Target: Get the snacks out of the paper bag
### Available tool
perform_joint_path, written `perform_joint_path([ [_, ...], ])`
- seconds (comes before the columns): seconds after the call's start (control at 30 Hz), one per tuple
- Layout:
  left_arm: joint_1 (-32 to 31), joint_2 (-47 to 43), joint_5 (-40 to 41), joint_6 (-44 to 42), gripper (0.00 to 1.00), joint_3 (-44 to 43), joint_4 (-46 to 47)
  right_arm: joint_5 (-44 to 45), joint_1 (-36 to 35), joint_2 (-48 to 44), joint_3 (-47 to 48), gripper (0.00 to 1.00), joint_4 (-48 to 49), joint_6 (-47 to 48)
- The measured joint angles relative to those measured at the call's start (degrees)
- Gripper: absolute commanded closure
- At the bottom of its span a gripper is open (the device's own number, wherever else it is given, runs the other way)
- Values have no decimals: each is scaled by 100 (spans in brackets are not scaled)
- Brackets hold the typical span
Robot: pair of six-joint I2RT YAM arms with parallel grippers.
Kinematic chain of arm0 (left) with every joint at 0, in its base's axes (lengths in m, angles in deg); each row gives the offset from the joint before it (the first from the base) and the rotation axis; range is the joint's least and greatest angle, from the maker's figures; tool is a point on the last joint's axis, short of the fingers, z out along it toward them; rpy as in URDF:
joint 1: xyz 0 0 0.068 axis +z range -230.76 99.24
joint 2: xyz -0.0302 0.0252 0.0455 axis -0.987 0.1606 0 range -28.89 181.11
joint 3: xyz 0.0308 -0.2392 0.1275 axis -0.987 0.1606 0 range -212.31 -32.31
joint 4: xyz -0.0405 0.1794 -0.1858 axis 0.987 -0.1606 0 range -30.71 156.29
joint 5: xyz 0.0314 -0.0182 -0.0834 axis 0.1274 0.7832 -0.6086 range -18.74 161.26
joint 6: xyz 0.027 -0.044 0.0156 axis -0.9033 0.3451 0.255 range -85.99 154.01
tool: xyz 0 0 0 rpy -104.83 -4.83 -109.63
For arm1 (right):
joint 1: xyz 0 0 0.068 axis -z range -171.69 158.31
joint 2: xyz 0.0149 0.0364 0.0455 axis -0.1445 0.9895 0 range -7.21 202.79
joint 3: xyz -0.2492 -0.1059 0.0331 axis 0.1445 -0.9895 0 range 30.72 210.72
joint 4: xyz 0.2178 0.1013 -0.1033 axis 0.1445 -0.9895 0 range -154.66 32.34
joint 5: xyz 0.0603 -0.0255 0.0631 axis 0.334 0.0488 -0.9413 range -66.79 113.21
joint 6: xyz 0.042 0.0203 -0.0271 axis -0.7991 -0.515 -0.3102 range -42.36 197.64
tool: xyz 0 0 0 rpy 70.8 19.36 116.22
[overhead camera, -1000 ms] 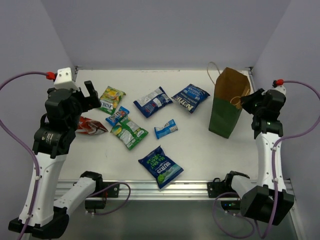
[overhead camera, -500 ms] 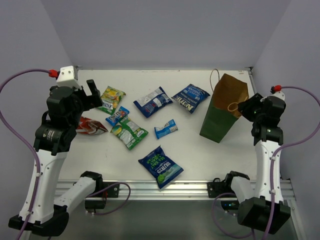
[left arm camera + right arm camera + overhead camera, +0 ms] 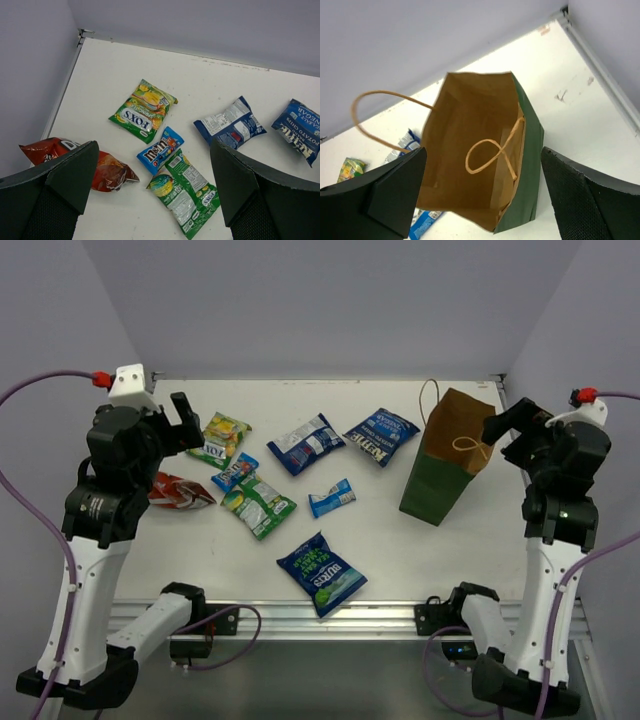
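Note:
The dark green paper bag (image 3: pixel 436 476) stands at the right of the table, leaning right, and its brown inside (image 3: pixel 470 150) shows no packet. One cord handle (image 3: pixel 492 152) droops into the mouth. My right gripper (image 3: pixel 512 428) hangs open above and right of the bag (image 3: pixel 530 150), touching nothing. The snacks lie on the table: a yellow-green packet (image 3: pixel 144 111), a red-orange one (image 3: pixel 107 170), a small blue one (image 3: pixel 161 150), a green-white one (image 3: pixel 185 192), dark blue bags (image 3: pixel 306 443) (image 3: pixel 381 435) (image 3: pixel 321 573) and a small blue bar (image 3: pixel 331 497). My left gripper (image 3: pixel 180 425) hovers open over the left packets.
Grey walls close the table at the back and on both sides. A metal rail (image 3: pixel 330 615) runs along the near edge between the arm bases. The bag's other handle (image 3: pixel 370 117) loops out over the table behind it.
My right gripper has opened, let go of the bag's rim and drawn back up to the right. The bag shifted to the left at its base and now stands free. The left arm barely moved.

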Motion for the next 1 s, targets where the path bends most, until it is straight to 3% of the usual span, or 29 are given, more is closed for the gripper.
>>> perform_joint_path([
  [0.27, -37, 142, 9, -227, 0, -1185, -98, 732, -844, -422, 1810, 1, -431, 470],
  [0.6, -118, -348, 420, -439, 0, -2076, -94, 1268, -1891, -1285, 2949, 1, 155, 1132],
  [1.0, -341, -409, 960, -542, 0, -2286, -92, 1327, -2168, -1604, 2933, 1, 686, 1781],
])
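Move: The open paper bag stands close by the right hand, its middle about 5 cm ahead, 6 cm left and 23 cm below; a dark blue crisp packet lies some 17 cm beyond the bag and 11 cm left of it. From the left hand the bag is roughly 55 cm to the right, 5 cm ahead and 26 cm below. Under the left hand's level by some 36 cm, the red packet is 6 cm ahead and 12 cm left, the M&M's pouch 11 cm ahead and 5 cm right. Up and back, both arms withdraw with fingers still wide open and empty. The right rises about 27 cm while drawing back some 20 cm, away from the paper bag, its fingers tilting up by around 50 degrees; the left climbs some 16 cm and backs off about half that, away from the laid-out snacks, tilting up 25 degrees and edging left. Both slow almost to a stop. ##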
